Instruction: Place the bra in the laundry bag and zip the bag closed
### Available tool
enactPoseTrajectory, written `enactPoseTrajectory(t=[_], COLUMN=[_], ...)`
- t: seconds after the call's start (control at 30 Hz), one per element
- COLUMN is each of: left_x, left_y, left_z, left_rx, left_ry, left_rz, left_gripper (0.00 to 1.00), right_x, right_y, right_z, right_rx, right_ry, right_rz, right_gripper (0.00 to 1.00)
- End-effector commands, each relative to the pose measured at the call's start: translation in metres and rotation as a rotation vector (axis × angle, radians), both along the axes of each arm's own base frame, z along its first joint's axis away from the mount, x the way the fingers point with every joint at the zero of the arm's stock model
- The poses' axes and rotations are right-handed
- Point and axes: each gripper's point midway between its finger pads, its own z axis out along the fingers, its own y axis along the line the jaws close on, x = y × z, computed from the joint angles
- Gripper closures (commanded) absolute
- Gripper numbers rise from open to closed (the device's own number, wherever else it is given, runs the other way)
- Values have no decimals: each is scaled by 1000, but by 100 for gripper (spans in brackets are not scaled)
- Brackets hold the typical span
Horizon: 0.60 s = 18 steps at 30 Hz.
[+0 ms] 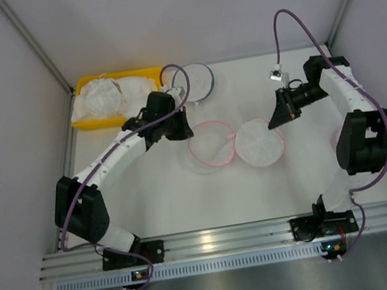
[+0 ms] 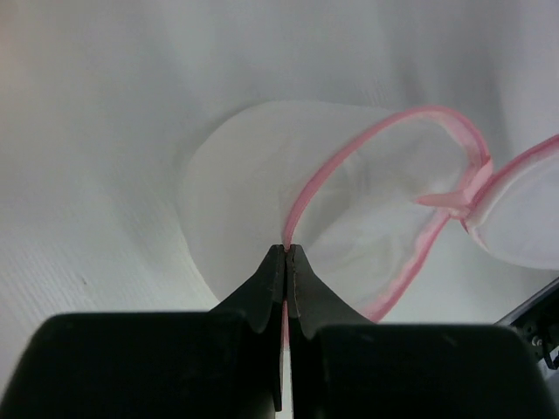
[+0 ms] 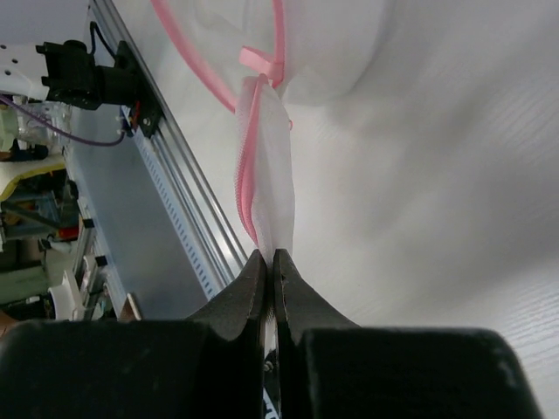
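The laundry bag [image 1: 258, 142], white mesh with a pink rim, hangs unzipped and spread as two round halves over the middle of the table. My left gripper [image 1: 186, 134] is shut on the pink rim [image 2: 349, 157] of the left half, the jaws [image 2: 287, 249] pinching it thinly. Over on the other side my right gripper [image 1: 275, 123] is shut on the edge of the right half [image 3: 272, 166], its tips [image 3: 269, 255] holding the white mesh beside the pink zip tape. The bra [image 1: 103, 95], soft white fabric, lies bunched in a yellow tray at the back left.
The yellow tray [image 1: 93, 122] stands at the back left corner. A second round white bag with a dark rim [image 1: 196, 82] lies just right of it, behind the left gripper. Grey walls close in the table on both sides and at the back. A metal rail [image 1: 223, 239] runs along the near edge.
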Motion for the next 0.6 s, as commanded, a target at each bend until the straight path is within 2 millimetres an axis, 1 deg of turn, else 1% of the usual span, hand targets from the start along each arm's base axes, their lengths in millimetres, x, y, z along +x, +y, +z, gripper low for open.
enactPoseTrajectory(t=[0.0,0.03,0.07,0.1,0.13,0.17,0.2,0.23,0.3,0.33,0.37,0.4,0.43,0.47,0.53,0.57], left_x=[5,8,14,17,21,29,34,37,47,48,53,57,61,68,80,84], left_y=[-20,-21,-21,-20,-19,-14,-11,-9,-8,-12,-16,-19,-23,-30,-40,-47], left_z=[-18,-21,-28,-30,-31,-36,-37,-39,-43,-42,-45,-42,-43,-43,-40,-47], left_rx=[-73,-78,-74,-73,-78,-76,-74,-70,-60,-76,-81,-93,-105,-121,-154,-169], left_ry=[44,46,53,57,56,63,63,59,49,53,55,41,37,30,13,33], left_rz=[-60,-60,-52,-47,-42,-24,-17,-27,-40,-62,-75,-87,-98,-109,-115,-132], left_gripper=[100,100,100,100,100,100,100,100,99,99,98,97,96,96,95,95], right_x=[-14,-8,-5,1,6,9,15,19,29,35,39,48,55,64,71,74], right_y=[-1,-2,-2,-3,-4,-5,-7,-9,-16,-26,-33,-41,-55,-63,-80,-85], right_z=[-13,-22,-26,-29,-38,-42,-46,-55,-60,-68,-70,-69,-71,-67,-67,-67], right_rx=[-11,-10,-10,-10,-10,-13,-24,-23,-21,-24,-29,-44,-47,-55,-75,-85], right_ry=[155,176,183,174,197,200,192,220,218,233,234,210,211,186,183,174], right_rz=[56,65,69,76,82,85,92,88,74,47,31,16,-23,-45,-89,-98], right_gripper=[100,100,100,100,100,100,100,100,100,100,100,100,100,100,100,100])
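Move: Both hands hold the opened laundry bag in the air. Its pink-edged hinge lies about 15 cm right of the left hand and 13 cm left of the right hand, roughly level fore and aft, some 6 cm lower. The table spot below lies about 6 cm ahead, 2 cm right and 14 down from the left hand; 8 ahead, 6 right and 15 down from the right. The blue-rimmed bag lies 26 cm ahead and 5 right of the left hand, on the table; the yellow bin 25 ahead, 24 left. Both hands, still pinching the laundry bag, lower it 7–9 cm while sweeping forward, the right also drawing rightward. ##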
